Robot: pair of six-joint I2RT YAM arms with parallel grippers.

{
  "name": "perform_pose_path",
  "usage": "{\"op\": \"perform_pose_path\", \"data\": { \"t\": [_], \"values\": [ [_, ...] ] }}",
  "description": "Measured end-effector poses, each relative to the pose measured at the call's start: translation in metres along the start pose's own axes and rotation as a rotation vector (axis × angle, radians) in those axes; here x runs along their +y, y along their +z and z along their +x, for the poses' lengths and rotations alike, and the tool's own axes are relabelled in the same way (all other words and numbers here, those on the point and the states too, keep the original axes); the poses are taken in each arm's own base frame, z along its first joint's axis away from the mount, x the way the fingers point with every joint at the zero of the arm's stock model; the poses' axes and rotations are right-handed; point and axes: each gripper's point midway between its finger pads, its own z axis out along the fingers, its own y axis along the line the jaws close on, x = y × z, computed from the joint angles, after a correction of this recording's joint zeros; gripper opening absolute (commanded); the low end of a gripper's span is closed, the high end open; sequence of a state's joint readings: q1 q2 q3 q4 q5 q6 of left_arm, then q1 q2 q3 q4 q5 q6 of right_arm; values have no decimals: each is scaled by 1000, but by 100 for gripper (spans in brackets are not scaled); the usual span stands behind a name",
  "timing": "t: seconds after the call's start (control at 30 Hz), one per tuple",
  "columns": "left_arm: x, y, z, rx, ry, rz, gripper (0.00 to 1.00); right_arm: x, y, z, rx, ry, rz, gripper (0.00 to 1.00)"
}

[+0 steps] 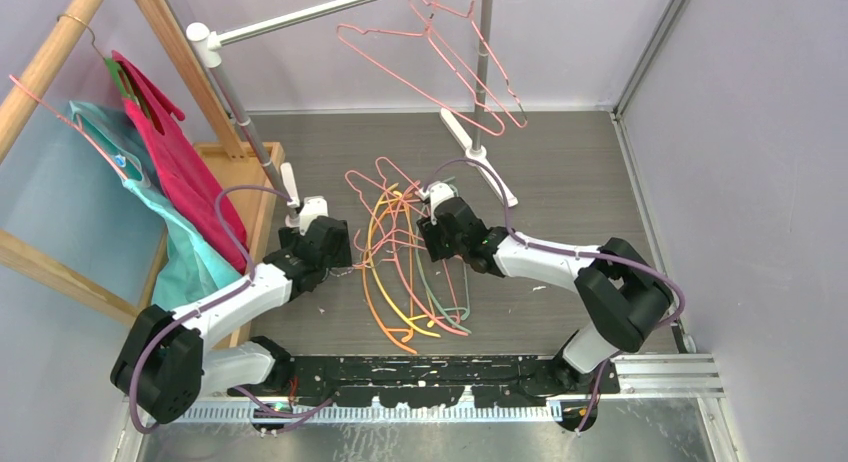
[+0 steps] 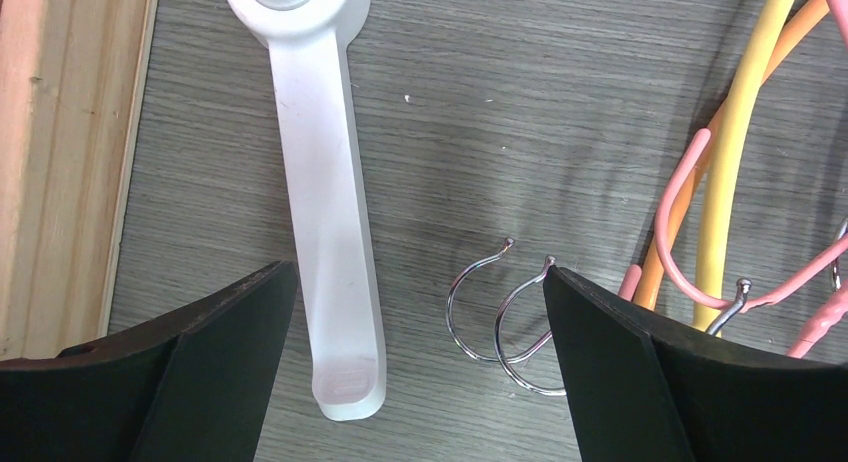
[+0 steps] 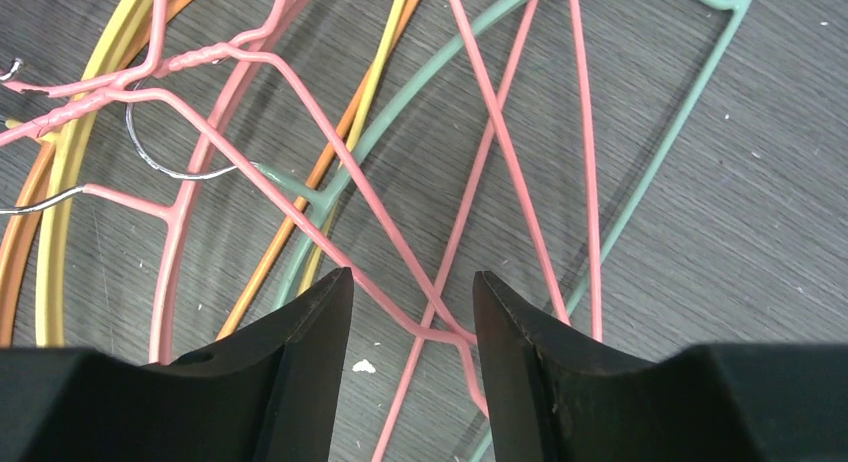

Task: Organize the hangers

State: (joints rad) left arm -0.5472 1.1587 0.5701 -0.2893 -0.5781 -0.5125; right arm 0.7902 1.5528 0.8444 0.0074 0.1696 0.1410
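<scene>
A tangle of bare hangers (image 1: 400, 252), pink wire, orange, yellow and pale green, lies on the grey table between my arms. More pink wire hangers (image 1: 440, 57) hang from the white rail. My right gripper (image 1: 442, 240) reaches down over the pile's right side; in the right wrist view it (image 3: 412, 292) stands open astride crossing pink wires (image 3: 440, 327), its jaws not touching them. My left gripper (image 1: 318, 244) is open at the pile's left edge. In the left wrist view it (image 2: 420, 312) frames two metal hooks (image 2: 490, 312) and a white rack foot (image 2: 325, 212).
The white rail (image 1: 300, 17) rests on poles (image 1: 240, 112) whose feet (image 1: 480, 157) splay across the table. A wooden rack (image 1: 50, 62) at left carries magenta (image 1: 175, 167) and teal (image 1: 190, 262) garments. A wooden base (image 2: 60, 162) lies just left of my left gripper.
</scene>
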Motion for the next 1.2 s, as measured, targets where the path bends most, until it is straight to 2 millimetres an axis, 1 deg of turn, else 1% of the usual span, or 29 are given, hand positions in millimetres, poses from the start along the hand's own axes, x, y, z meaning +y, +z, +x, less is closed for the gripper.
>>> {"op": "perform_pose_path", "data": {
  "t": [0.1, 0.33, 0.47, 0.53, 0.63, 0.83, 0.87, 1.03, 1.13, 1.2],
  "values": [
    [0, -1, -1, -4, -3, 2, 98, 3, 3, 1, 6, -27, -19, 47],
    [0, -1, -2, -8, -6, 5, 98, 8, 11, 12, 42, -69, -49, 42],
    [0, -2, -2, -7, -6, 5, 98, 9, 16, 20, 65, -81, -52, 32],
    [0, -2, -2, -7, -5, 5, 98, 9, 18, 21, 69, -88, -48, 29],
    [0, -2, -2, -7, -5, 5, 98, 9, 18, 21, 67, -94, -49, 22],
    [0, -3, -3, -7, -4, 5, 98, 9, 17, 19, 59, -95, -47, 3],
    [0, -3, -4, -9, -5, 6, 98, 9, 16, 18, 56, -95, -46, 1],
    [0, -8, -9, -27, -19, 16, 98, 8, 3, 1, 1, -75, -39, 1],
    [1, -9, -11, -33, -24, 20, 98, 9, 0, -7, -26, -56, -39, 1],
    [1, -10, -12, -35, -26, 21, 98, 10, 0, -8, -32, -45, -41, 1]
  ]
}}
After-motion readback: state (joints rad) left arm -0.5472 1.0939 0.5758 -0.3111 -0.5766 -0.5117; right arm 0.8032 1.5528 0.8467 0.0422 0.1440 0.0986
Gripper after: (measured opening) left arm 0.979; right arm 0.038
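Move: From the right hand, the topmost pink hanger's bar lies about 3 cm below and 1 cm to its left, with no forward offset. Beneath it, roughly 5 cm below the hand, the green hanger's middle is about 5 cm back and 3 cm right, the yellow one's about 7 cm back and 6 cm left, and the orange one's about 9 cm back and 7 cm left. From the left hand, that pink bar is some 20 cm right, 3 cm ahead and 3 cm below. Down onto the pile goes the right hand, sinking about 3 cm while easing 1 cm left and turning slightly counter-clockwise. Its half-open fingers shut on the topmost pink hanger's bar at the bottom of the stroke, pinching it, and the hand then rises straight up about 3.5 cm with the bar between the fingertips. ##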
